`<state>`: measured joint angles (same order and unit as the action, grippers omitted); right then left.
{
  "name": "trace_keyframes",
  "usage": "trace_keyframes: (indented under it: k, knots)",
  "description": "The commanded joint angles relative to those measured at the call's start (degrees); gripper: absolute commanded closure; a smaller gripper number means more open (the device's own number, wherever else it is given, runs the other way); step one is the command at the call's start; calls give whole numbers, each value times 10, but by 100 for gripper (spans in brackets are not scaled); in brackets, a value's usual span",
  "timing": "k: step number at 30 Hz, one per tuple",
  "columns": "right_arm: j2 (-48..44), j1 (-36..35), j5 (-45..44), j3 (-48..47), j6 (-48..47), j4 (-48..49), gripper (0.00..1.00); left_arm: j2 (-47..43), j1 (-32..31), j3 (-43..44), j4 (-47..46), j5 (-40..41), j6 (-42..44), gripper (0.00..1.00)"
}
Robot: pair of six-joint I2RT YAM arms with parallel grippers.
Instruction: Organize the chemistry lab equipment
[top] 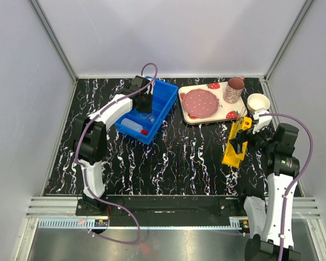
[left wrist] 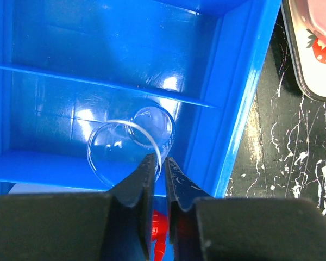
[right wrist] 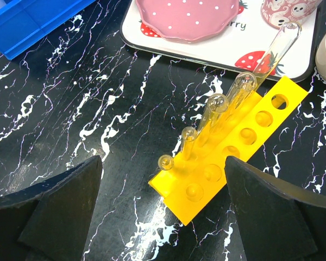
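Observation:
A clear glass beaker (left wrist: 125,152) stands in the middle compartment of the blue bin (top: 162,104). My left gripper (left wrist: 162,160) hangs over the beaker's rim, which runs into the narrow gap between the jaws; the jaws are slightly apart. Below the jaws shows the red nozzle (left wrist: 158,231) of the squeeze bottle (top: 133,126), which lies in the bin's near compartment. In the overhead view my left gripper (top: 145,103) is inside the bin. My right gripper (right wrist: 163,163) stands wide open above the near end of the yellow rack (right wrist: 250,136), which holds several thin clear tubes (right wrist: 217,106).
A strawberry-print tray (top: 228,113) at the back right carries a pink plate (top: 200,102) and a pink mug (top: 234,89). A cream bowl (top: 258,102) sits right of the tray, just behind the rack (top: 233,151). The bin's right wall (left wrist: 244,98) stands close to my left fingers.

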<state>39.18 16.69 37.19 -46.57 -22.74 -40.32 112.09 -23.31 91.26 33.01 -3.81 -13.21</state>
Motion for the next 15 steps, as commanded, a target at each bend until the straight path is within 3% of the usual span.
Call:
trace_keyframes:
  k: [1,5,10,15]
  knots:
    - [-2,4,12,0,-7,12,0,-12,-2,25,-9,14,7,85]
    - [-2,4,11,-1,-7,11,0,-28,-2,24,-4,21,8,80]
    - [-2,3,11,-1,-7,11,0,-84,4,3,-8,24,9,67]
    - [-1,3,11,-1,-7,12,0,-171,51,-66,-53,-40,-18,53]
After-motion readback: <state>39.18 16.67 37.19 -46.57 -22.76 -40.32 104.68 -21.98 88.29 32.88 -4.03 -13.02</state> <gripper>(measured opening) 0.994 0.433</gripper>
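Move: Down in the blue bin, the left hand has its barely parted fingers at the beaker's rim; the beaker's middle is about 3 cm below, 1 cm ahead and 1 cm left. The red-capped wash bottle lies about 4 cm back, 7 cm left and 4 cm below, and the pink plate some 22 cm right, 4 cm ahead and 5 cm lower. From the idle right hand, the beaker is roughly 34 cm left, 12 cm ahead and 14 cm below. Opening its fingers further, from barely parted to a bit under half wide, the left hand first stays where it is at the beaker's rim. Then it rises about 4 cm up and away from the beaker, drifting some 1.5 cm left, so the fingertips end clear of the glass. ##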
